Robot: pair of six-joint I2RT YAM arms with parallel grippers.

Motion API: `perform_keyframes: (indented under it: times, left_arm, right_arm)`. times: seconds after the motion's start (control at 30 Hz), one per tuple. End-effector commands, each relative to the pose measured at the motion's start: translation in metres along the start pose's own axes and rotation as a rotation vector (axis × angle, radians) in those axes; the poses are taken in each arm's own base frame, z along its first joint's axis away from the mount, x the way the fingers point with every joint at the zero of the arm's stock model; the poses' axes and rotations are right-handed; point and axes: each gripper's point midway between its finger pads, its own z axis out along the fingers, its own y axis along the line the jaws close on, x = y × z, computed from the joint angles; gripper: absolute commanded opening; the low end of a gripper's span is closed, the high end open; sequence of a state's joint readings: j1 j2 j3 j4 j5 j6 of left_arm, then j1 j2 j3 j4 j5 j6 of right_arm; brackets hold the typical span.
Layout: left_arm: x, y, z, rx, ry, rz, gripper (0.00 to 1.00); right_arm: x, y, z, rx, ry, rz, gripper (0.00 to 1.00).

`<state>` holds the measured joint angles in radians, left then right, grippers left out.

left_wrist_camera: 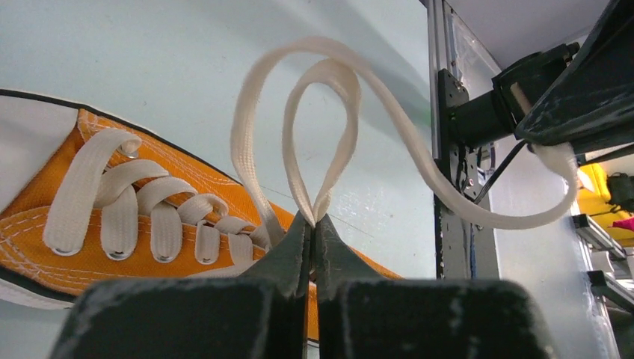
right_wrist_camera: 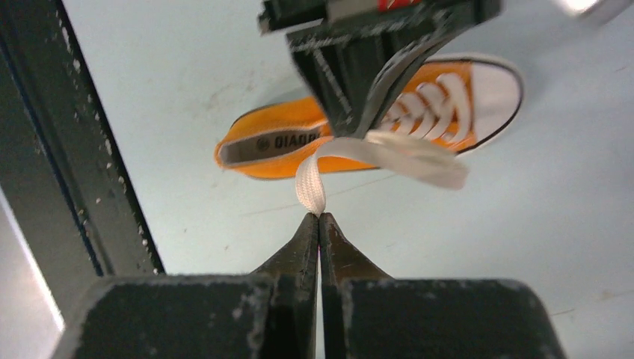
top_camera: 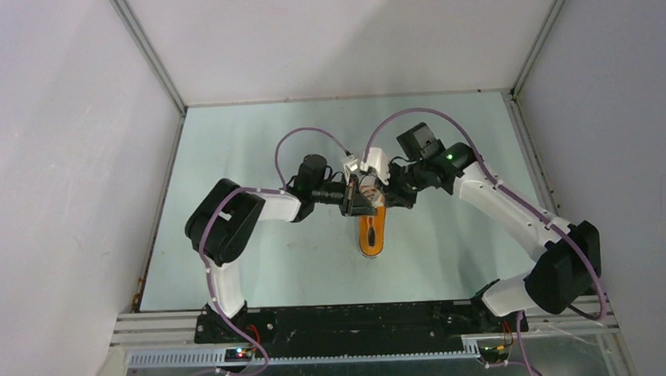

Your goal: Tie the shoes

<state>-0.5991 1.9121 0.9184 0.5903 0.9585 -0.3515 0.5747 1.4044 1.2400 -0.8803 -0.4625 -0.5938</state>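
Observation:
The orange sneaker lies mid-table, heel toward the arms; it also shows in the left wrist view and the right wrist view. My left gripper is shut on a white lace loop held above the shoe. My right gripper is shut on the other white lace, which runs up past the left gripper's fingers. From above, both grippers, left and right, meet close together over the shoe's laced front, hiding it.
White enclosure walls surround the pale green table. A metal rail at the table's edge shows behind the laces. Purple cables arch over both arms.

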Motion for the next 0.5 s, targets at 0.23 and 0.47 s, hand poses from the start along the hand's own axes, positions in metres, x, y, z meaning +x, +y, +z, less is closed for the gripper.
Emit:
perform_keyframes:
  times: [0.23,0.47]
  left_arm:
    - [-0.004,-0.015,-0.004,0.041,0.028,0.068,0.00]
    - [-0.006,-0.011,-0.002,0.036,0.014,0.025,0.00]
  right_arm:
    - [-0.072,-0.019,0.010,0.012,-0.120,-0.113,0.00]
    - [-0.058,0.029,0.011,-0.113,-0.074,-0.246,0.00]
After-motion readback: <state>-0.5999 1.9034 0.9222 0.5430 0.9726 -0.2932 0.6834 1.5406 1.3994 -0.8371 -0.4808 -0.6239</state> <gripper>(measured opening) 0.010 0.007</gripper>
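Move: The standing lace loop pinched in the left fingers is the thing to wrap. It lies about 3 cm ahead of the right hand, 2 cm to its left and 7 cm below. The left fingertips at its root are roughly 3 cm ahead, 5 cm left and 8 cm below. The shoe opening is about 4 cm back, 5 cm left and 13 cm down. From the left hand, the loop's middle is some 3 cm to the right and 1 cm above. Leftward in an arc, the right hand carries its pinched lace end about 6 cm across above the left fingertips. It goes forward nearly 4 cm and up about 2 cm at first, then curls back some 2.5 cm while still going left and turning slightly counter-clockwise. The left fingers stay shut on the loop over the shoe, almost still; the right fingers keep their grip. ##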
